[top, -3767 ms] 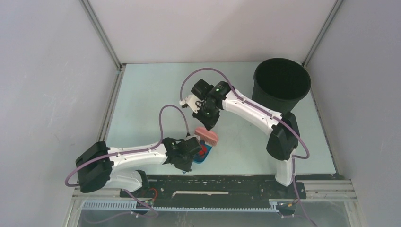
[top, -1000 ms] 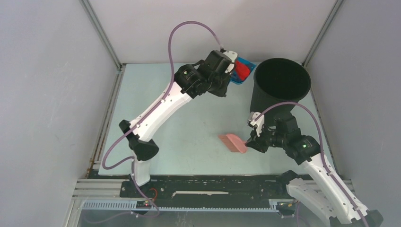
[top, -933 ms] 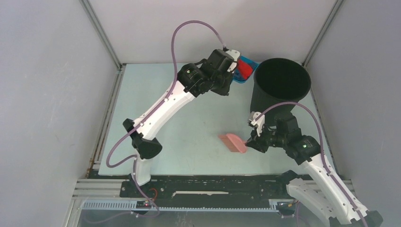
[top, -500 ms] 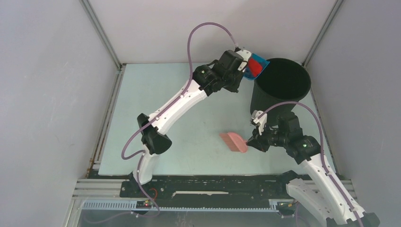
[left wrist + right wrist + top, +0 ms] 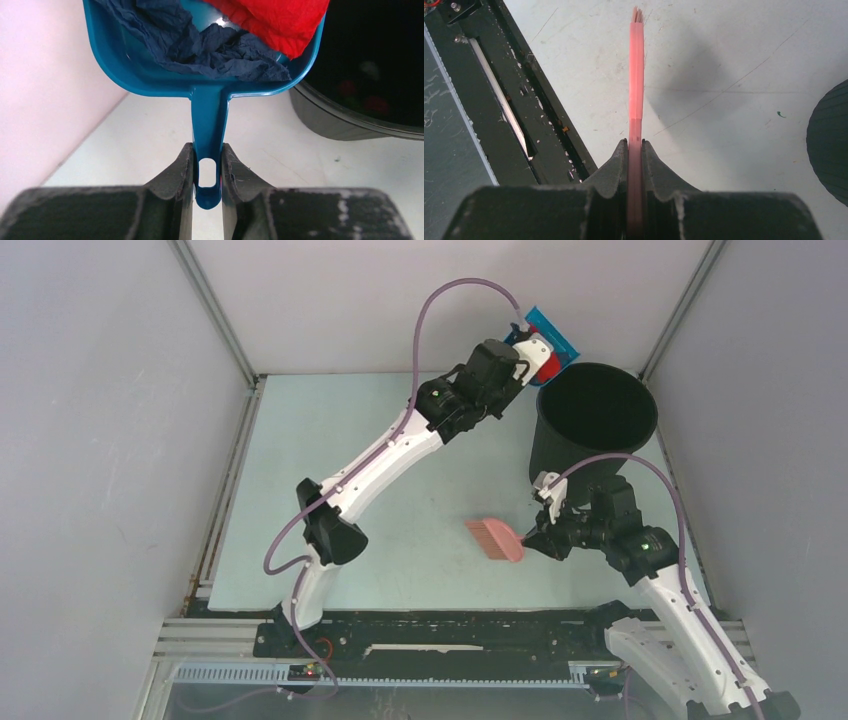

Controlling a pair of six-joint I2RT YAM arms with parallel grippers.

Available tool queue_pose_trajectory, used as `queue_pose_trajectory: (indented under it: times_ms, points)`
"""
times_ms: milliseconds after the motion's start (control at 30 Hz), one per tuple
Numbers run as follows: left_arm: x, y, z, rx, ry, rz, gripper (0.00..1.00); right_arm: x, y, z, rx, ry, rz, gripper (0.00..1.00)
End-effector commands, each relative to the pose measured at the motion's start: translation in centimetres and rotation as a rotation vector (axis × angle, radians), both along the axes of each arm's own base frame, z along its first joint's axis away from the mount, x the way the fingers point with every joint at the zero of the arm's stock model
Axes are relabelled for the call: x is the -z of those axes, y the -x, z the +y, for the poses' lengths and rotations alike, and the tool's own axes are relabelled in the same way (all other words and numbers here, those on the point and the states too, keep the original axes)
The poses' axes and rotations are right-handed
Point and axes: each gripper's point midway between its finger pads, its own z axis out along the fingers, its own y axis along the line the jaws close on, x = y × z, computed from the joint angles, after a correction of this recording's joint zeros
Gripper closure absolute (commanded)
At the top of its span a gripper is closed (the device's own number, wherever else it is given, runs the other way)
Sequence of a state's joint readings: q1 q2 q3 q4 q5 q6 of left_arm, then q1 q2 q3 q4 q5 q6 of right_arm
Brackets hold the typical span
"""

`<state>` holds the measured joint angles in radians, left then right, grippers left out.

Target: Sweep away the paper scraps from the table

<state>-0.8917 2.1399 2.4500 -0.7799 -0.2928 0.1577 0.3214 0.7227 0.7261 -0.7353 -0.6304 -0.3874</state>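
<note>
My left gripper (image 5: 514, 352) is shut on the handle of the blue dustpan (image 5: 548, 338), which hangs tilted above the far-left rim of the black bin (image 5: 595, 425). In the left wrist view the fingers (image 5: 182, 167) clamp the handle (image 5: 209, 125). The pan (image 5: 125, 60) holds paper scraps: a dark blue one (image 5: 200, 42) and a red one (image 5: 272, 20). Red bits (image 5: 375, 105) lie inside the bin (image 5: 350, 125). My right gripper (image 5: 528, 538) is shut on the pink hand brush (image 5: 495, 539), low over the table (image 5: 330, 460).
In the right wrist view the brush (image 5: 636, 75) points along the table (image 5: 724, 100), with a tiny green speck (image 5: 779, 114) near the bin's side (image 5: 831, 140). A black frame rail (image 5: 524, 110) runs along the near edge. Grey walls enclose the table.
The left arm has lifted the loaded dustpan up and to the right, from the table's near middle to above the bin's rim, tilting it more. The right arm and brush have moved to the right.
</note>
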Motion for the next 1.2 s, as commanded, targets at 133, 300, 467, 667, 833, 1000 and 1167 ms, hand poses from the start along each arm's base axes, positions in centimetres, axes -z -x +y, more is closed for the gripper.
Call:
queue_pose_trajectory:
  times_ms: [133, 300, 467, 667, 833, 1000, 1167]
  points:
    - [-3.6, -2.6, -0.2, 0.035, -0.204, -0.313, 1.00, -0.4, -0.4, 0.3, -0.011, -0.019, -0.016, 1.00]
    - [-4.4, -3.1, -1.3, 0.057, -0.285, -0.450, 1.00, -0.1, -0.4, 0.2, -0.010, -0.016, -0.006, 1.00]
    - [-3.5, -4.4, -1.9, 0.043, -0.473, -0.656, 1.00, -0.1, -0.5, 0.1, -0.008, -0.015, -0.006, 1.00]
    - [-5.0, -4.8, -2.3, 0.035, -0.533, -0.827, 1.00, 0.0, -0.4, 0.0, -0.010, -0.013, -0.001, 1.00]
    - [-5.7, -4.2, -2.4, 0.015, -0.593, -1.041, 1.00, 0.1, -0.4, 0.1, -0.013, -0.013, 0.004, 1.00]
    - [-6.2, -4.1, -2.3, -0.054, -0.622, -1.112, 1.00, 0.2, -0.4, 0.1, -0.017, -0.012, 0.010, 1.00]
    - [-7.1, -3.8, -2.0, -0.080, -0.518, -1.090, 1.00, 0.3, -0.4, 0.1, -0.017, -0.010, 0.016, 1.00]
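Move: The bin's open mouth, where the left hand takes the held dustpan, is centred about 13 cm to that hand's right, 4 cm back and 6 cm below. The red scrap lies in the tray some 5 cm ahead and 6 cm right of the hand, the navy scrap about 7 cm ahead and 2 cm right, both roughly level with it. From the brush-holding right hand, the mouth is about 17 cm ahead, 10 cm right and 10 cm up. Rolling the held dustpan over by some 70 degrees, left side rising towards the bin, the left hand edges about 5 cm forward and 4 cm right, bringing the tray over the bin's far-left rim. It dips roughly 3 cm in mid-turn and rises again at the end, fingertips swinging from slightly down to slightly up, grip kept on the handle. ##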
